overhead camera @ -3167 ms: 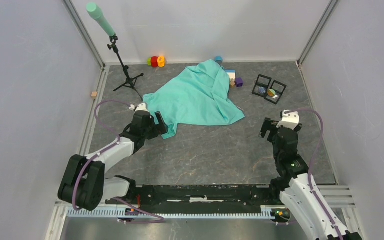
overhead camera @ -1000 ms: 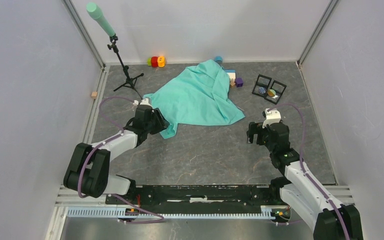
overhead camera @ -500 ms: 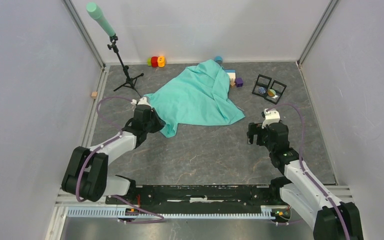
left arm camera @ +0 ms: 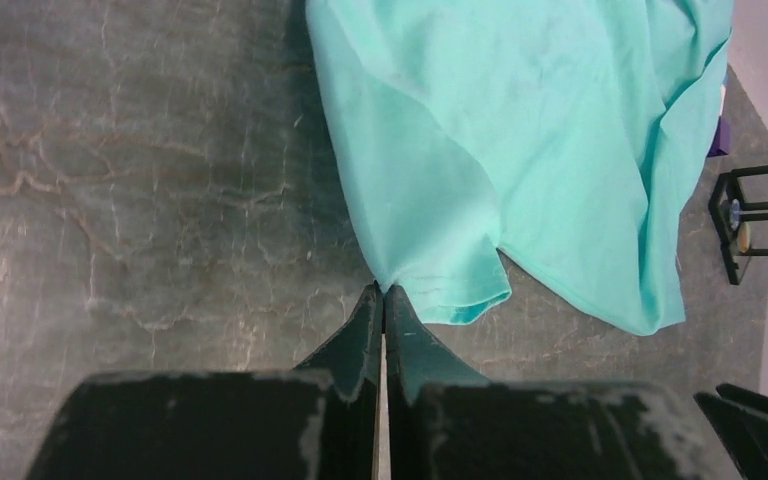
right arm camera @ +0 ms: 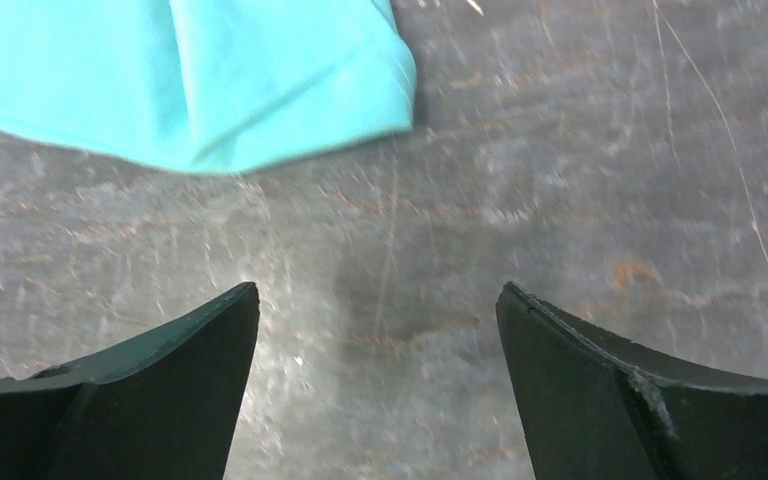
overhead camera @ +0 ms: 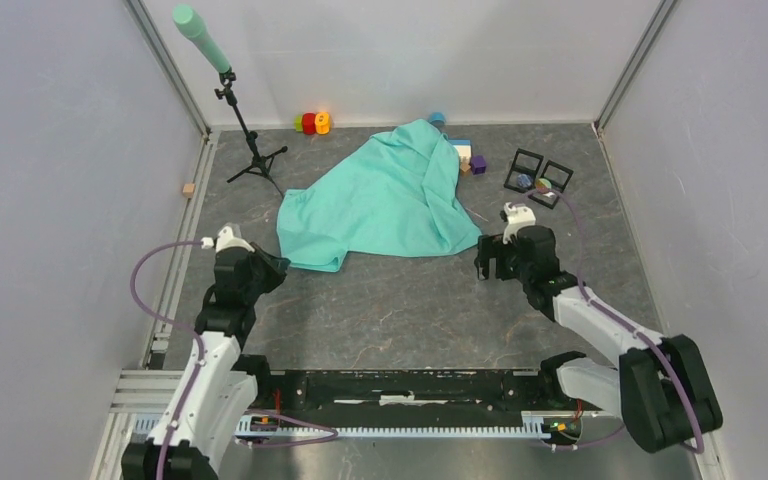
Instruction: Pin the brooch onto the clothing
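Note:
The mint-green T-shirt (overhead camera: 385,200) lies spread on the grey table, back centre. My left gripper (overhead camera: 280,263) is shut on the edge of its near-left sleeve; in the left wrist view the closed fingertips (left arm camera: 382,292) pinch the fabric where the sleeve (left arm camera: 440,280) folds. My right gripper (overhead camera: 482,263) is open and empty, low over bare table just short of the shirt's near-right corner (right arm camera: 260,90); its fingers (right arm camera: 190,350) stand wide apart. An open black case (overhead camera: 538,178) at the back right holds two small round pieces, one blue and one gold; I cannot tell which one is the brooch.
A tripod with a green-topped pole (overhead camera: 245,140) stands at the back left. Coloured blocks (overhead camera: 312,123) sit by the back wall. A purple block (overhead camera: 478,163) and a small box lie at the shirt's far-right edge. A wooden cube (overhead camera: 189,189) lies at the left rim.
My left arm has pulled back towards the near left, dragging the shirt's sleeve and left edge with it. My right gripper has moved left and farther, up to the shirt's near-right corner.

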### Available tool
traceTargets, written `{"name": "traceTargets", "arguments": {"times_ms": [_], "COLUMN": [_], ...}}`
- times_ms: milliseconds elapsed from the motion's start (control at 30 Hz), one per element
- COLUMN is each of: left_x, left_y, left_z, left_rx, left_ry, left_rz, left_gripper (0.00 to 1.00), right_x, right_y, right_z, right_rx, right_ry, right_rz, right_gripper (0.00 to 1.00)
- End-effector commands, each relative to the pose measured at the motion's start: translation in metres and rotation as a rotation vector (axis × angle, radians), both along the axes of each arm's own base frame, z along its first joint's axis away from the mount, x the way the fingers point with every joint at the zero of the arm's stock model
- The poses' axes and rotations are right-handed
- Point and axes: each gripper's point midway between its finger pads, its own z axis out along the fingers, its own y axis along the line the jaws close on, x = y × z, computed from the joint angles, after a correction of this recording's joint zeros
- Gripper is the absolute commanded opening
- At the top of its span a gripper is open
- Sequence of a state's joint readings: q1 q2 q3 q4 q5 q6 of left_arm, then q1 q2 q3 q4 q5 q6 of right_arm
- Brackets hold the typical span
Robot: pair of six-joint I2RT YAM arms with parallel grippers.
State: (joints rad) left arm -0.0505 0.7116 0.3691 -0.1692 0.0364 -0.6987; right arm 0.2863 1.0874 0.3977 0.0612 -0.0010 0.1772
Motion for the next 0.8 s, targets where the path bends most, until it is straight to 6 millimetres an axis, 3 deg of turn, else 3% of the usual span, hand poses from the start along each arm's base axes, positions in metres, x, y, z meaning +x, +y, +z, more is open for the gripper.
{"name": "traceTargets", "arguments": {"times_ms": [0, 133, 400, 500, 600, 767], "left_x": [-0.020, -0.026, -0.033, -0.036, -0.040, -0.044], "left_y": [0.001, 0.000, -0.006, -0.003, 0.009, 0.023], "left_z": [-0.007, -0.014, -0.038, -0.047, -0.055, -0.065], "left_rx": [-0.093, -0.130, -0.180, -0.165, -0.107, -0.052], "left_ry": [0.038, 0.055, 0.118, 0.137, 0.157, 0.165], "left_rz": [0.069, 0.091, 0.092, 0.102, 0.147, 0.204], "left_gripper": [0.03, 0.09, 0.35, 0.55, 0.66, 0.71], "right_x": [0.044, 0.062, 0.087, 0.088, 0.086, 0.086], "right_y": [0.009, 0.017, 0.033, 0.041, 0.045, 0.043], "right_z": [0.031, 0.026, 0.009, 0.001, -0.004, -0.004], "right_rx": [-0.004, 0.004, 0.008, 0.030, 0.046, 0.037], "right_ry": [-0.103, -0.075, -0.029, -0.002, 0.009, 0.008], "right_rz": [-0.033, -0.027, 0.014, 0.049, 0.061, 0.057], "right_gripper": [0.92, 0.85, 0.70, 0.66, 0.64, 0.64]}}
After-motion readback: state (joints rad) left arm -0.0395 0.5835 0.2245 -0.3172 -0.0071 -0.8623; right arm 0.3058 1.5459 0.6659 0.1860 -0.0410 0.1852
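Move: The left fingers already hold the clothing's near-left corner, some 7 cm above the table; its front flap lies about 10 cm to their right, 3 cm farther out and 7 cm lower. For the right hand, the clothing's right corner lies about 8 cm ahead, 2 cm to its left and 4 cm below. From that same hand, the garment's middle is roughly 18 cm ahead and 23 cm left, and the black frame case about 24 cm ahead and 8 cm right. Down about 6 cm and back some 4 cm goes the left hand, drawing back first, its fingertips tipping roughly 10 degrees lower as the fingers open wide and let go of the corner. Meanwhile the right hand reaches forward about 7 cm and slightly left, finally sinking a little, to bring its partly closing but still open fingers over the right corner's hem. ##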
